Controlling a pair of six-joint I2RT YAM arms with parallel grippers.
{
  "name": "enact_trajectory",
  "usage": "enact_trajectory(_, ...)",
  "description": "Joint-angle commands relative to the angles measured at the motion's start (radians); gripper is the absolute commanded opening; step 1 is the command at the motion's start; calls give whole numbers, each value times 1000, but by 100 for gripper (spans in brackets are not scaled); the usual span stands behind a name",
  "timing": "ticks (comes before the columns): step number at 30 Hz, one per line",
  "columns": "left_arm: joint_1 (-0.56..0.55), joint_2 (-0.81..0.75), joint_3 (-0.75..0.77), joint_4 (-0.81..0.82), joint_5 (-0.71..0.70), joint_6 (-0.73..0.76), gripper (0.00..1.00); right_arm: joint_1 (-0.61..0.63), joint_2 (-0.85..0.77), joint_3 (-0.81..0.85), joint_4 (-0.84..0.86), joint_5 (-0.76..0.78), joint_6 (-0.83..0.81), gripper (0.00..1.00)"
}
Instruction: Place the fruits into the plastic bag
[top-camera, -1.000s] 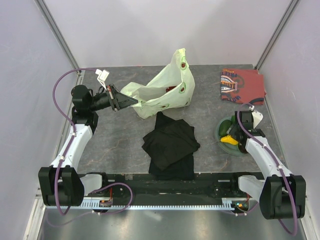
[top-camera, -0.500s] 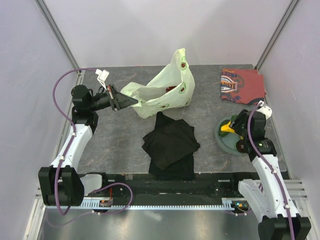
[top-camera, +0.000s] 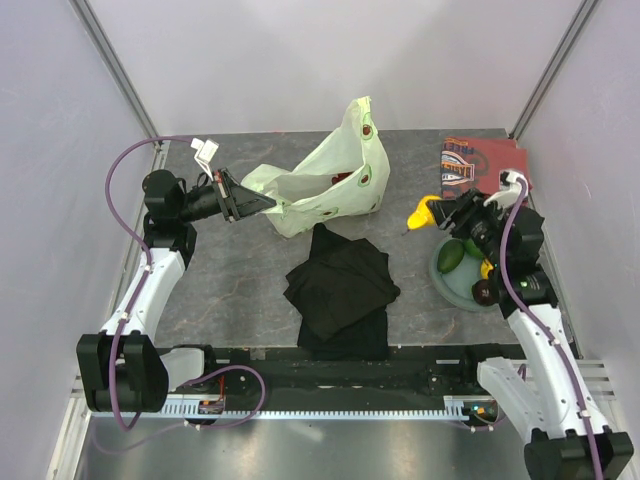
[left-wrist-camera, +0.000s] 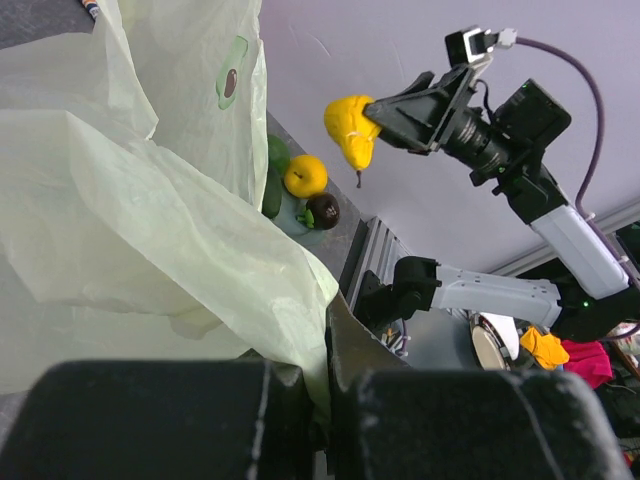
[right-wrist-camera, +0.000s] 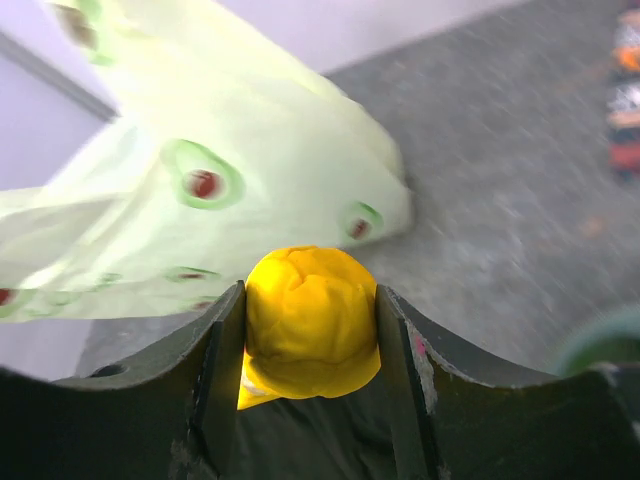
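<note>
The pale green plastic bag (top-camera: 330, 185) with avocado prints lies at the back of the table, its mouth facing left. My left gripper (top-camera: 245, 203) is shut on the bag's edge (left-wrist-camera: 300, 330) and holds it up. Above the table, right of the bag, my right gripper (top-camera: 432, 212) is shut on a yellow fruit (top-camera: 421, 212), which sits between both fingers (right-wrist-camera: 310, 320). Other fruits lie on the grey-green plate (top-camera: 452, 285): two green ones (top-camera: 450, 257), a round yellow one (left-wrist-camera: 306, 176) and a dark maroon one (top-camera: 484, 292).
A folded black cloth (top-camera: 340, 290) lies in the middle near the front edge. A red-orange patterned cloth (top-camera: 485, 170) sits at the back right. White walls close in the table on three sides.
My right gripper has risen from the plate with the yellow fruit and moved back and left toward the bag. The left arm and the bag have not moved.
</note>
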Motion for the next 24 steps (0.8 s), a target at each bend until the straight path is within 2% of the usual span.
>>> enact_trajectory(1, 0, -5, 17, -7, 3, 44, 2, 125, 51, 150, 116, -9, -27, 1)
enact_trajectory(2, 0, -5, 17, -7, 3, 45, 1, 160, 83, 179, 97, 73, -91, 1)
enact_trajectory(5, 0, -5, 17, -7, 5, 45, 1, 297, 172, 294, 44, 175, -182, 0)
enact_trajectory(8, 0, -5, 17, -7, 5, 49, 2, 424, 271, 391, 40, 256, -237, 0)
enact_trajectory(13, 0, 2, 17, -9, 5, 50, 2, 659, 433, 568, 16, 482, -354, 0)
enact_trajectory(15, 0, 7, 15, -9, 5, 47, 1, 698, 500, 636, 17, 502, -380, 0)
enact_trajectory(24, 0, 8, 14, -9, 5, 47, 2, 702, 750, 865, 0, 582, -429, 0)
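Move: The right gripper already holds the yellow pear in the air. The mouth of the plastic bag lies about 22 cm to its left, 12 cm ahead and roughly 10 cm lower. The fruit bowl sits some 13 cm right, 3 cm back and 22 cm down; the black cloth about 19 cm left, 8 cm back and 24 cm down. From the left gripper, which pinches the bag's rim, the mouth's middle is about 13 cm ahead, 11 cm right and 12 cm lower. Sweep the right gripper with the pear about 20 cm left, away from the bowl and towards the bag's mouth, rising some 10 cm early and then running level, with a short push forward at the end. Turn it about 15 degrees counter-clockwise, tips lifting a little and left side dipping, and keep the grip; hold the rim still with the left. ##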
